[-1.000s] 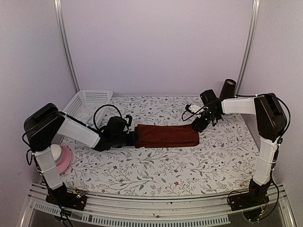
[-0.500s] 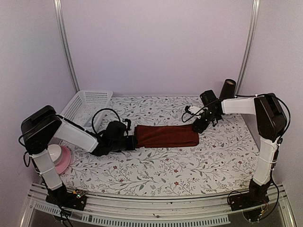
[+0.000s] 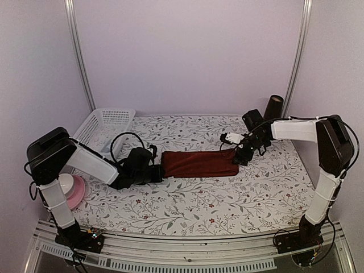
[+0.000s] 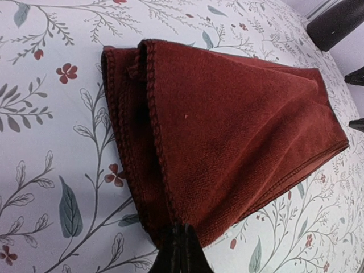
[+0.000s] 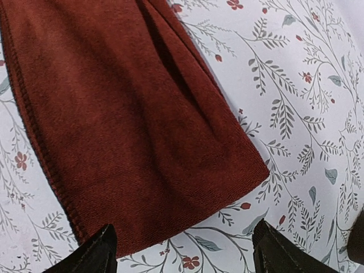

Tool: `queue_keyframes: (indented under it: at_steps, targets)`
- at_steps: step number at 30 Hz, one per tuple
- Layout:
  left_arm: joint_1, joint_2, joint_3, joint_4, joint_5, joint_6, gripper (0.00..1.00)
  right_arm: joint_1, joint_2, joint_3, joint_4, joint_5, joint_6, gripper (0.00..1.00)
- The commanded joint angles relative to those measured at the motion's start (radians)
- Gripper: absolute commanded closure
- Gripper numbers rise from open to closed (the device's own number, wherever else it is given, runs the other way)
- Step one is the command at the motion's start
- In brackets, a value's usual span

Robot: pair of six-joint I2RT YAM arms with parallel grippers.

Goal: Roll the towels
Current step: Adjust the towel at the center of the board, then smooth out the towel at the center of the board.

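Note:
The dark red-maroon towel (image 3: 199, 164) lies folded into a long strip across the middle of the table. It fills the left wrist view (image 4: 227, 131) and the right wrist view (image 5: 119, 119). My left gripper (image 3: 154, 172) is at its left end, with the jaws shut together on the near corner of the towel's hem (image 4: 181, 250). My right gripper (image 3: 242, 156) hovers over the towel's right end, open and empty (image 5: 187, 256). Its two fingertips (image 5: 99, 250) stand wide apart just off the towel's short edge. The pastel checked towel is out of view.
A white slatted basket (image 3: 105, 126) stands at the back left. A pink dish holding a white object (image 3: 71, 190) sits at the left edge by my left arm. A dark cylinder (image 3: 274, 107) stands at the back right and also shows in the left wrist view (image 4: 335, 23).
My right gripper has drifted slightly right and toward the near side at the towel's right end. My left gripper and the towel's left end have barely shifted.

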Motion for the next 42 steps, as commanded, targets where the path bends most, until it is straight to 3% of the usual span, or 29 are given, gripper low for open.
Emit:
queue_keyframes:
  at_steps: [1,27,38,42]
  targets:
    - [-0.014,0.039,0.026,0.02,0.008,0.011,1.0,0.008,-0.076,-0.032,-0.013,-0.053,-0.09,0.18]
    - [-0.011,0.053,0.079,-0.014,0.0,0.041,1.0,0.092,-0.03,-0.129,0.054,0.075,-0.158,0.21]
    - [0.002,0.047,0.074,-0.013,-0.002,0.041,1.0,0.093,-0.036,-0.135,0.023,0.052,-0.18,0.43]
    - [0.008,0.041,0.075,-0.013,-0.003,0.047,1.0,0.093,-0.031,-0.128,0.005,0.045,-0.188,0.65]
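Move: The towel's near right corner lies about 5 cm back of my open right hand, 1 cm left and 4 cm down; its far right corner is roughly 6 cm ahead and 1 cm left. The black cylinder stands some 17 cm ahead and 10 cm right. My shut left fingertips are at the towel's near left corner, 1 cm ahead and 1 cm below, its far left corner about 13 cm ahead, straight out. I draw my open right hand back about 4 cm and down some 2 cm, with a small rise early on, to the towel's near right corner, turning it some 10 degrees counter-clockwise; there the fingers close about halfway around the corner. Meanwhile my left hand, still shut, dips about 1 cm onto the near left end, slides a centimetre or so right and forward, rises again and stays. ##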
